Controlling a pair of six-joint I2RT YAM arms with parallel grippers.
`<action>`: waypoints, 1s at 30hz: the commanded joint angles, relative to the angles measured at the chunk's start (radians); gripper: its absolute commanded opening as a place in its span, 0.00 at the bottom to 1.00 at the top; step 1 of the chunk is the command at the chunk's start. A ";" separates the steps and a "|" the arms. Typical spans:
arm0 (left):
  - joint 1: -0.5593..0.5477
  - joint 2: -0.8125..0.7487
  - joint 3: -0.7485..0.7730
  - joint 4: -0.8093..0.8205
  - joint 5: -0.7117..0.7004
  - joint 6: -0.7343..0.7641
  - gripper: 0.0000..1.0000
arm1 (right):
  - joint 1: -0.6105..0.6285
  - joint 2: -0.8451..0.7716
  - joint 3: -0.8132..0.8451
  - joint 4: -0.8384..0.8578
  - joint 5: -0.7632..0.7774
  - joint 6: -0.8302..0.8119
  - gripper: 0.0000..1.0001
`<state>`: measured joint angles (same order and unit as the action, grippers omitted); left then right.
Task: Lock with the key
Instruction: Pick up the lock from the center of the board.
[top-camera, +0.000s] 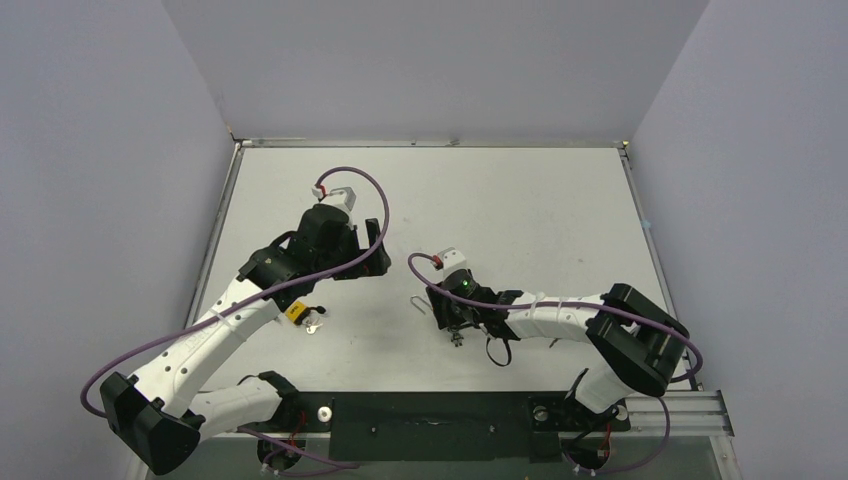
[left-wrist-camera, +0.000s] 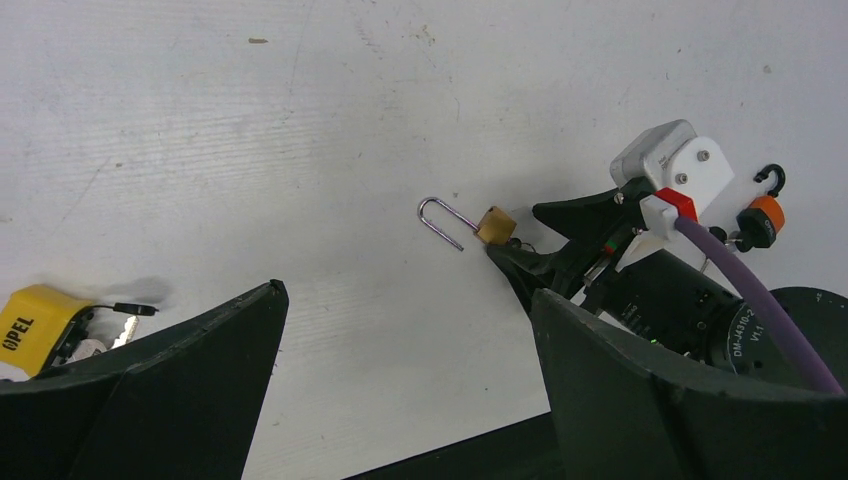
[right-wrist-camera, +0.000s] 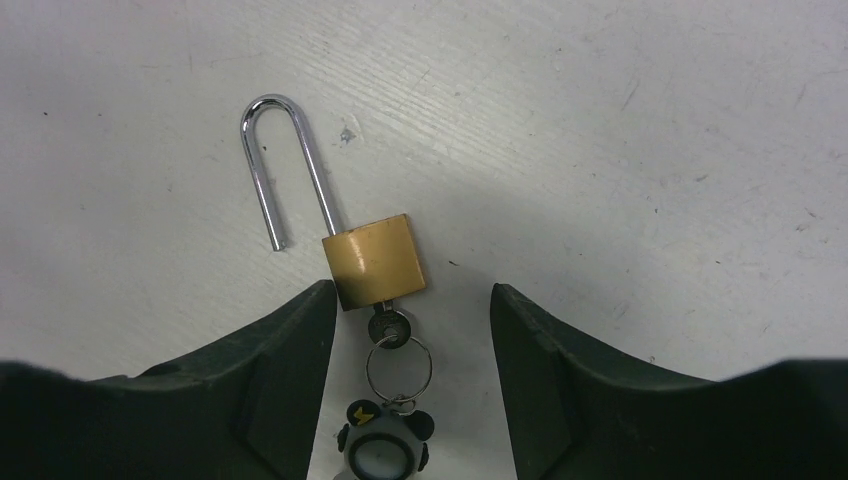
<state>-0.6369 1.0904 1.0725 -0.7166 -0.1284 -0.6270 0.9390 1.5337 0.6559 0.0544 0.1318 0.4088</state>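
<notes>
A brass padlock (right-wrist-camera: 375, 262) lies flat on the white table, its steel shackle (right-wrist-camera: 270, 150) swung open. The key (right-wrist-camera: 389, 325) sits in the lock's bottom end, with a ring and a small round grey-and-black charm (right-wrist-camera: 385, 450) trailing from its dark head. My right gripper (right-wrist-camera: 411, 287) is open and low over the table, one finger on each side of the key, the left finger close to the lock's corner. My left gripper (left-wrist-camera: 408, 290) hangs open over bare table, well left of the padlock (left-wrist-camera: 494, 224), with nothing between its fingers.
A silver key with a yellow tag (left-wrist-camera: 35, 325) lies on the table under my left arm (top-camera: 296, 314). An orange-and-black hook piece (left-wrist-camera: 760, 220) sits beyond my right wrist. The table (top-camera: 520, 200) has raised metal edges at the back and sides.
</notes>
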 joint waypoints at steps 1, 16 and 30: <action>0.011 -0.018 0.039 -0.008 0.006 0.009 0.91 | -0.012 0.008 -0.002 0.086 -0.045 -0.037 0.53; 0.040 0.030 0.059 -0.077 -0.016 -0.024 0.91 | 0.034 0.076 0.046 0.052 0.022 -0.087 0.30; 0.053 0.045 -0.067 0.123 0.245 -0.047 0.91 | -0.017 -0.212 0.022 -0.023 -0.050 -0.049 0.07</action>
<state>-0.5911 1.1320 1.0191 -0.7036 -0.0044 -0.6666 0.9573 1.4590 0.6716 0.0296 0.1200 0.3439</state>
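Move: The right hand's half-open fingers are almost at the lock's brass body, which lies about 1 cm ahead, 2 cm to the left and 1 cm below. The shackle's bend is roughly 3 cm ahead and 7 cm to the left; the key's little figure is some 4 cm back and 1 cm to the right, both about 1 cm below. From the left hand the lock lies about 11 cm to the right, 2 cm back and 20 cm below. The right fingers close on the sides of the lock's brass body and pinch it, while the hand eases about 2 cm left along the table. Keeping that grip, it then lifts almost straight up, roughly 3 cm. The left hand, wide open and empty, sinks about 3 cm, its fingers tipping slightly more downward. ##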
